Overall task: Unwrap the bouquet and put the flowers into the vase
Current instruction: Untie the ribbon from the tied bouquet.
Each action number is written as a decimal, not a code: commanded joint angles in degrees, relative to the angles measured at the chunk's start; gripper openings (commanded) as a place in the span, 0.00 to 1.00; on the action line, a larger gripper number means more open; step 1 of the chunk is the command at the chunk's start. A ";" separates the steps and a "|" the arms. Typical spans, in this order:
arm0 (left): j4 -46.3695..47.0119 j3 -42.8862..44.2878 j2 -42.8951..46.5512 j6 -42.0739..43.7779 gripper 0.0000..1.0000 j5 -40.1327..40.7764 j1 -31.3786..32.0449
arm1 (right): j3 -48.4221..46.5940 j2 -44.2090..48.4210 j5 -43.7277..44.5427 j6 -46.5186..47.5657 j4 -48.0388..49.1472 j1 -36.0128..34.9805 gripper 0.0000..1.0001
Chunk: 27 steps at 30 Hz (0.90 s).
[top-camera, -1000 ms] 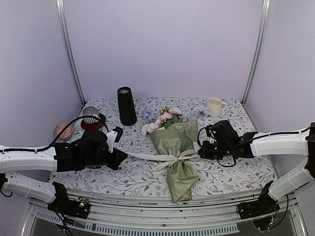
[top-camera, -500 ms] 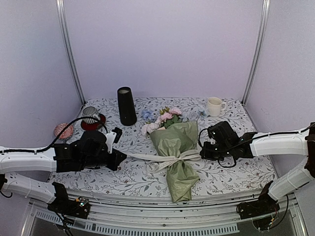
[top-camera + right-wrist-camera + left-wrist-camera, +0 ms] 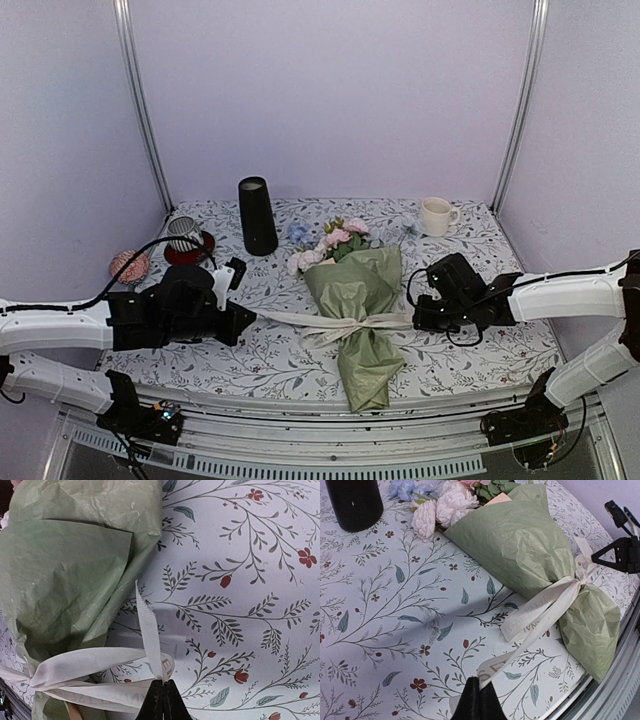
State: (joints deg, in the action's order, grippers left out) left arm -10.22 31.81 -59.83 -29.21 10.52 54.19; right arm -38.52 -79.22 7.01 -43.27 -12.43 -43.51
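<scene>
The bouquet (image 3: 355,300) lies on the floral cloth, its sage-green paper (image 3: 520,545) tied at the waist with a cream ribbon (image 3: 330,325). Pink, white and blue flowers (image 3: 335,240) stick out of its far end. To its left, my left gripper (image 3: 245,318) is shut on one ribbon tail (image 3: 540,607), pinched at the fingertips (image 3: 479,682). My right gripper (image 3: 415,320) is shut on the other ribbon tail (image 3: 150,630) to the bouquet's right, with the paper (image 3: 65,570) beside it. The black vase (image 3: 257,216) stands upright behind the bouquet, at back left.
A cream mug (image 3: 435,215) stands at the back right. A striped grey cup (image 3: 184,235) on a red saucer and a pink ball (image 3: 128,266) sit at the far left. The bouquet's stem end reaches the table's front edge (image 3: 330,405).
My right gripper has drawn its ribbon tail a little to the right and my left gripper has eased left, so the ribbon lies straighter across the bouquet.
</scene>
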 commanded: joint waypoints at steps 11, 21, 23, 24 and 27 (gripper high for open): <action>-0.45 -1.31 1.12 -0.62 0.00 0.41 -1.31 | 3.77 -5.95 1.01 -2.99 1.04 0.02 0.02; -0.75 -1.18 1.39 -0.58 0.00 0.64 -1.64 | 2.80 -5.76 4.84 -3.83 -2.23 0.09 0.02; -0.77 -1.15 1.36 -0.60 0.00 0.64 -1.69 | 2.41 -5.38 5.69 -3.99 -3.12 0.09 0.02; -0.83 -1.14 1.35 -0.58 0.00 0.65 -1.68 | 2.35 -5.13 6.16 -4.01 -3.56 0.08 0.02; -0.85 -1.06 1.45 -0.58 0.00 0.64 -1.73 | 1.97 -4.29 7.13 -4.11 -4.73 0.09 0.02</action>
State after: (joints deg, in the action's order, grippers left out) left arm -10.26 31.11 -59.51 -29.23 10.52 53.65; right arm -35.64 -85.06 10.26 -46.81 -12.84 -43.48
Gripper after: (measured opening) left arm 0.008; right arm 0.022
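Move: The right hand holds the ribbon's right tail, with the knot about 11 cm to its left, about 1 cm farther out and some 2 cm below it. The wrap's flared body is centred about 12 cm ahead and 11 cm left of that hand, its gathered foot some 12 cm back and 10 cm left, and the left ribbon loop about 18 cm left and 2 cm back. From the left hand, the knot is roughly 21 cm to the right, 3 cm ahead and 9 cm lower. Keeping its pinch on the ribbon's right tail, the right hand sinks about 5 cm beside the wrap, easing slightly back, then levels off near the table and draws slowly rightward, ending about 2.5 cm farther right and farther from the knot, with its wrist tilting some 10 degrees. The left hand stays in place with its fingers shut on the left tail, holding that side stretched out as the right tail is drawn away. ##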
